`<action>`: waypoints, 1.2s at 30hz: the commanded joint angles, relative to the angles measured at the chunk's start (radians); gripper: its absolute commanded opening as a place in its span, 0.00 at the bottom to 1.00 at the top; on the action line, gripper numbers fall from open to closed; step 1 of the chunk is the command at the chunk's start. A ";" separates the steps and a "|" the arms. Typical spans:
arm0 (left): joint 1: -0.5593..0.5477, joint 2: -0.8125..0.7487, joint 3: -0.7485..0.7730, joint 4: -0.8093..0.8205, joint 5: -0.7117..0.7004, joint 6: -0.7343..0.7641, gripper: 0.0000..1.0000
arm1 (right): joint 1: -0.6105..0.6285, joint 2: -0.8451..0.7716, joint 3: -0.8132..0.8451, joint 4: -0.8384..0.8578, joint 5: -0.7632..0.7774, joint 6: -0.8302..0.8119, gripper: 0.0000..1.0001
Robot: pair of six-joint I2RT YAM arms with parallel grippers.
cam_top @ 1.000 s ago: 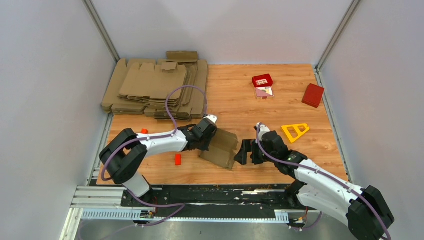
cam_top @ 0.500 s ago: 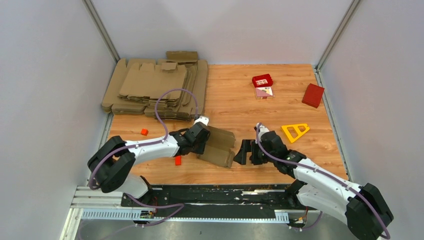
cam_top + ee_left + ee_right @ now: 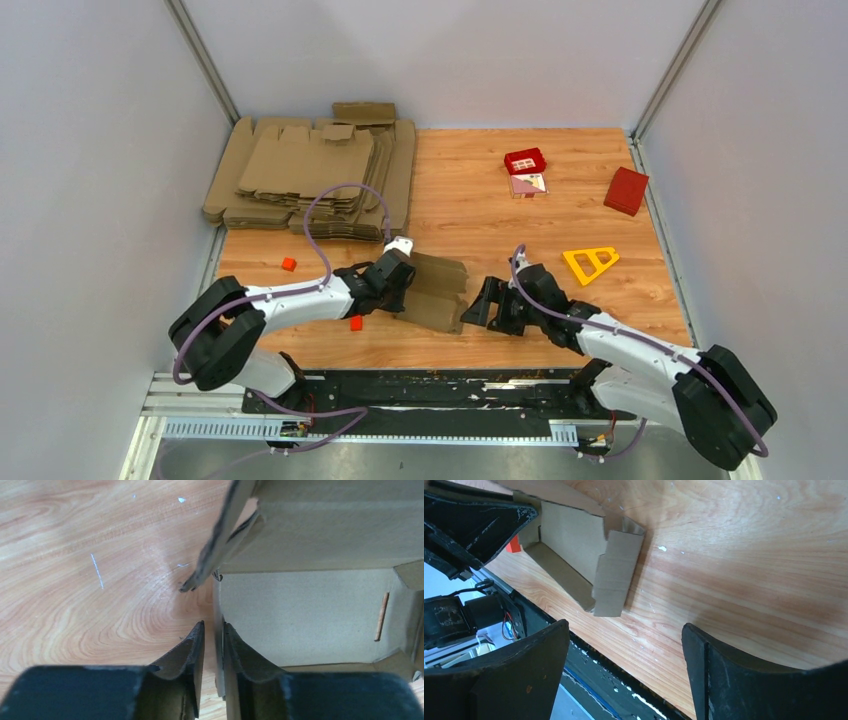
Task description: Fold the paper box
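Note:
The paper box [image 3: 437, 292] is a brown cardboard piece, partly folded, lying on the wooden table between the two arms. My left gripper [image 3: 403, 285] is at its left side. In the left wrist view a thin upright wall of the box [image 3: 300, 615] stands between the left gripper's [image 3: 213, 627] narrow jaws, against the right finger, with a slit of table showing beside the left finger. My right gripper [image 3: 480, 305] is just right of the box, open wide and empty. The right wrist view shows the box [image 3: 574, 540] ahead of the right gripper [image 3: 624, 640], with a flap hanging toward it.
A big pile of flat cardboard blanks [image 3: 310, 175] fills the back left. A red box [image 3: 626, 190], a small red tray [image 3: 525, 161] and a yellow triangle [image 3: 590, 262] lie to the right. Two small red blocks [image 3: 355, 322] [image 3: 288, 264] sit near the left arm. A black rail [image 3: 420, 385] runs along the near edge.
The left gripper let go, drew back toward the left, and now narrows around the box's wall. The right gripper moved left, closer to the box, and its jaws narrowed slightly.

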 commanded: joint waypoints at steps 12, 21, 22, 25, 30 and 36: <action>-0.003 -0.053 -0.044 0.080 0.014 -0.070 0.00 | 0.003 0.111 -0.054 0.392 -0.134 0.093 0.80; -0.004 -0.153 -0.090 0.133 0.052 -0.106 0.00 | 0.002 0.025 -0.008 0.280 -0.135 0.074 0.76; -0.004 -0.161 -0.092 0.133 0.062 -0.109 0.00 | 0.002 0.018 -0.001 0.272 -0.139 0.077 0.75; -0.004 -0.183 -0.092 0.131 0.073 -0.107 0.00 | 0.002 -0.014 0.007 0.258 -0.145 0.077 0.65; -0.004 -0.179 -0.079 0.108 0.073 -0.102 0.00 | 0.002 -0.050 0.021 0.238 -0.144 0.078 0.43; -0.015 -0.160 -0.071 0.113 0.060 -0.102 0.00 | 0.004 0.022 0.046 0.250 -0.185 0.043 0.41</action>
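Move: Straddling the paper box's left side wall already, the left hand has that wall between its fingertips, about 1 cm below the hand point. From this hand the raised lid panel lies about 6 cm right and 5 cm ahead, and a red block 8 cm left, 3 cm back and 3 cm down. The near right end flap lies about 5 cm left of the right hand, 3 cm ahead and 2 cm below, with the lid panel 7 cm left and 10 cm ahead. Closing its fingers, the left hand pinches the box's left side wall, then lifts it about 3 cm, rolling some 10 degrees so its right side rises. Meanwhile the open right hand goes left towards the box's right end, then climbs, ending about 5 cm higher and 4 cm left, rolls some 15 degrees left side up and narrows its fingers to half around the near end flap, without a visible grip. ##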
